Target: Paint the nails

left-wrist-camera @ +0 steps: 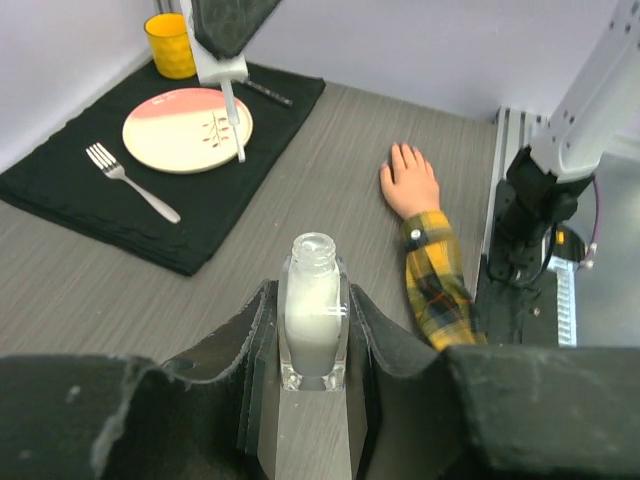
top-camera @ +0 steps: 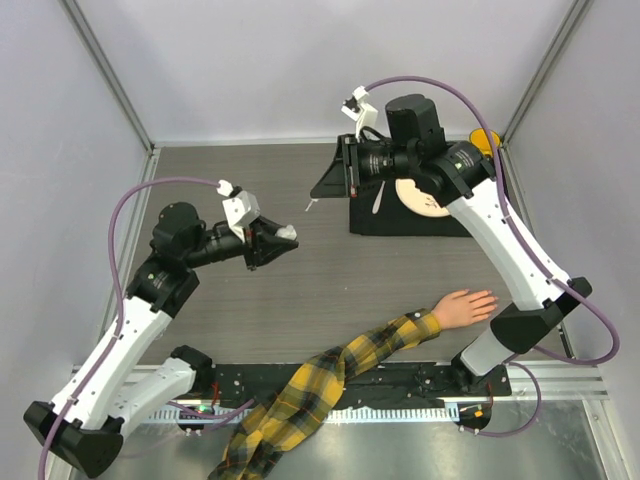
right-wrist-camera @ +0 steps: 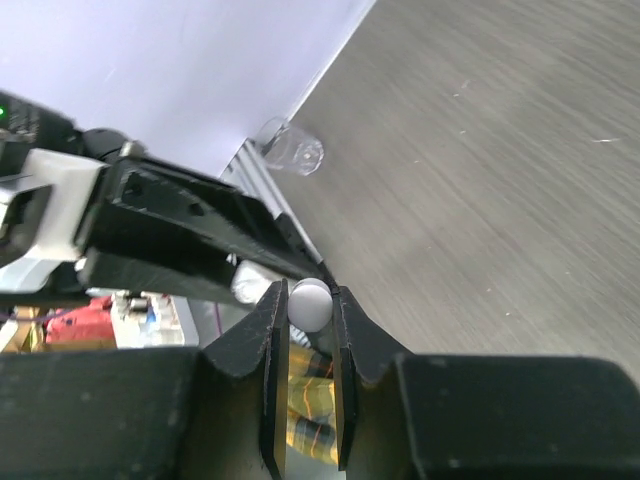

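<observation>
My left gripper (left-wrist-camera: 313, 318) is shut on a small clear bottle (left-wrist-camera: 313, 335) of white polish, its neck uncapped and held upright above the table. My right gripper (right-wrist-camera: 311, 312) is shut on the bottle's white cap (right-wrist-camera: 311, 301). From that cap a thin brush (left-wrist-camera: 236, 125) hangs down over the bare table, up and to the right of the bottle (top-camera: 286, 233). The peach mannequin hand (top-camera: 465, 307) lies palm down, clear of both grippers, in a yellow-and-black plaid sleeve (top-camera: 330, 378). Its nails (left-wrist-camera: 402, 151) are too small to make out.
A black mat (left-wrist-camera: 60, 195) at the back right carries a cream and pink plate (left-wrist-camera: 187, 128) and a fork (left-wrist-camera: 130, 180); a yellow cup (left-wrist-camera: 170, 45) stands behind them. A small clear object (right-wrist-camera: 290, 150) sits by the wall's foot. The right arm's base (left-wrist-camera: 535, 200) stands beside the hand.
</observation>
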Controlling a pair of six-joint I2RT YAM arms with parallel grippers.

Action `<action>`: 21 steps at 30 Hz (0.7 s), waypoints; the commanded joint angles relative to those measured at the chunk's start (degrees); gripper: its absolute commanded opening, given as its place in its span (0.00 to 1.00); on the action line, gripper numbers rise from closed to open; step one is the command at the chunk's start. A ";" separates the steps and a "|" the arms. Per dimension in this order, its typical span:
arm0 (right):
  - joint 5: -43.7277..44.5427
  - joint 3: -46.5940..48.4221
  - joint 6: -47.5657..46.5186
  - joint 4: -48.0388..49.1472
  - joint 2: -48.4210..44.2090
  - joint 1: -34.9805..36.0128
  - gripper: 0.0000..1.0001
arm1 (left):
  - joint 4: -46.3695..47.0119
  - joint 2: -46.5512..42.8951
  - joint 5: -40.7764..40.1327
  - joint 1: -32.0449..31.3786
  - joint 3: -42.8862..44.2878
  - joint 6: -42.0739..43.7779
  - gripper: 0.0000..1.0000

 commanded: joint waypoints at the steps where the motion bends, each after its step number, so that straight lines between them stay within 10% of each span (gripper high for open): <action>1: -3.74 0.85 -1.79 2.12 -3.57 1.99 0.00 | -2.89 -2.60 0.62 -0.15 -1.92 7.26 0.00; 21: -1.73 0.23 -4.25 1.51 -0.85 8.94 0.00 | 2.21 -1.11 -0.70 -0.06 -1.75 2.88 0.00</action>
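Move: The open nail polish bottle, still in my left fingers, is about 7 cm left of my right hand, 6 cm back and some 8 cm lower. The brush in my right grip lies about 6 cm ahead, 6 cm right and 6 cm above my left hand. From my right hand, down on the table some 35 cm below, the fork is 28 cm ahead and 14 cm right; the mannequin hand is 8 cm back and 40 cm right. With my right hand I bring the brush back towards me by about 5 cm and left some 3 cm, closing in on the bottle and easing off as I come, while the wrist swings about 10 degrees counter-clockwise. My left hand sinks roughly 2 cm early on, then holds the bottle nearly still. Both grips stay shut on what they hold. ##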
